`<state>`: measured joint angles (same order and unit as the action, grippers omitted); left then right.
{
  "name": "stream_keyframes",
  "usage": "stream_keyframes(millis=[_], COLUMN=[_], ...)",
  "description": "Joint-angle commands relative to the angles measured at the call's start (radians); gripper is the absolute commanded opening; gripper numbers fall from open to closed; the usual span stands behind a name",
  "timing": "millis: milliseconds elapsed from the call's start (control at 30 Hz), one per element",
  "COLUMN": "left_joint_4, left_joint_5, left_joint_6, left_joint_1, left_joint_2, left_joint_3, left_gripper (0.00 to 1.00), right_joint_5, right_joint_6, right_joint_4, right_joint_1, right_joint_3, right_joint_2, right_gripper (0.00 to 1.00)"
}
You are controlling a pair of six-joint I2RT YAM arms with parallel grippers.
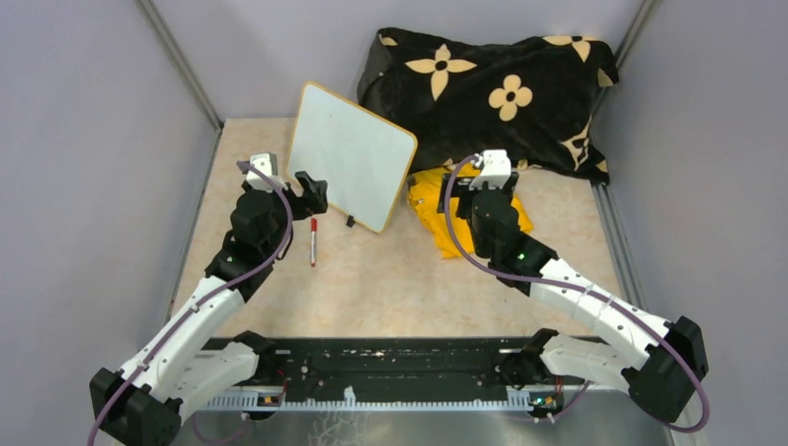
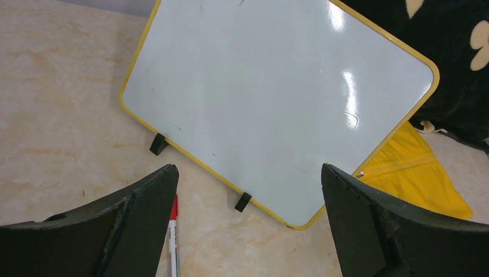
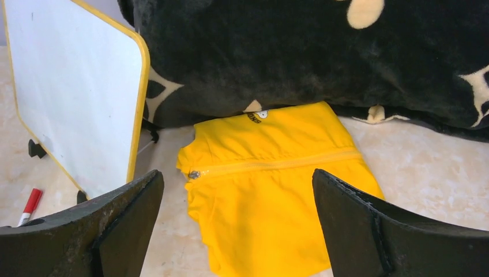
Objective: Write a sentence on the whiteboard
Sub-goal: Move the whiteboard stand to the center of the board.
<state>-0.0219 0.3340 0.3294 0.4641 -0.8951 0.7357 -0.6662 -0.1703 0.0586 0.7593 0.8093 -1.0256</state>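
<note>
The whiteboard (image 1: pixel 351 167) stands tilted at the back middle on two black clip feet (image 2: pixel 243 202). Its face is blank and no sentence of red letters shows on it. It also shows in the left wrist view (image 2: pixel 277 98) and the right wrist view (image 3: pixel 69 98). A red-capped white marker (image 1: pixel 313 242) lies on the table in front of the board's left part, beside my left finger (image 2: pixel 172 242). My left gripper (image 1: pixel 311 190) is open and empty just above the board's near edge (image 2: pixel 248 173). My right gripper (image 1: pixel 483 186) is open and empty over the yellow cloth (image 3: pixel 236 179).
A folded yellow cloth with a zip (image 1: pixel 437 209) lies right of the board (image 3: pixel 271 202). A black pillow with tan flowers (image 1: pixel 492 93) fills the back right. Grey walls enclose the beige table (image 1: pixel 390 288) on the left, back and right.
</note>
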Motion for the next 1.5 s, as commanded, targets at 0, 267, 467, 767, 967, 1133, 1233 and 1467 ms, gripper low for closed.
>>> stream_keyframes(millis=[0, 267, 467, 767, 967, 1133, 1233, 1467], left_joint_4=[-0.022, -0.032, -0.038, -0.043, -0.054, -0.052, -0.053, -0.035], left_joint_5=[0.014, 0.023, 0.094, 0.104, 0.103, 0.112, 0.116, 0.202], left_joint_6=[-0.001, -0.011, 0.012, 0.005, 0.009, 0.012, 0.016, 0.035], left_joint_1=[-0.004, -0.004, -0.004, -0.004, -0.005, -0.004, -0.004, -0.004], left_joint_2=[0.028, 0.019, 0.001, -0.023, -0.004, 0.010, 0.018, 0.051], left_joint_3=[-0.011, -0.020, -0.042, -0.058, -0.065, -0.070, -0.072, -0.073], left_gripper=[0.99, 0.99, 0.99, 0.99, 0.99, 0.99, 0.99, 0.99], right_joint_5=[0.015, 0.020, 0.072, 0.258, 0.136, 0.122, 0.141, 0.140], right_joint_6=[-0.017, -0.027, -0.091, -0.200, -0.300, -0.436, -0.471, -0.515], right_joint_4=[0.023, 0.016, 0.011, 0.136, 0.129, 0.152, 0.179, 0.113], right_joint_1=[0.011, 0.012, 0.012, 0.083, 0.223, 0.224, 0.229, 0.293], right_joint_3=[0.011, 0.006, -0.021, -0.121, -0.025, 0.033, 0.072, 0.258], right_joint_2=[0.022, 0.027, 0.029, -0.057, -0.247, -0.387, -0.453, -0.632], right_gripper=[0.98, 0.95, 0.94, 0.86, 0.84, 0.75, 0.70, 0.60])
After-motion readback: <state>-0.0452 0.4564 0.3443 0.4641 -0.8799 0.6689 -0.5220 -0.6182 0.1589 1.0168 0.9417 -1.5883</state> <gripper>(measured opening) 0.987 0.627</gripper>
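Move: The near corner of the whiteboard lies about 9 cm ahead of the right hand, 22 cm to its left and 25 cm below; the board's middle is some 21 cm ahead, 30 cm left and 17 cm lower. The yellow cloth lies about 15 cm ahead and 1 cm right, the marker 6 cm ahead and 41 cm left, both some 26 cm down. From the left hand that near corner is roughly 9 cm ahead, 18 cm right and 25 cm below. After a near pause the right hand swings left by about 19 cm while sinking some 13 cm, away from the yellow cloth and towards the near corner of the whiteboard, drawing back about 5 cm on the way and then easing half of that forward again, without reaching the board. Its fingers tip down some 20 degrees and turn counter-clockwise by about 15, the wrist rolling a little left side up, and they narrow from wide open to about two thirds, while the open left hand sinks 2 to 3 cm and shifts slightly left, touching nothing. ##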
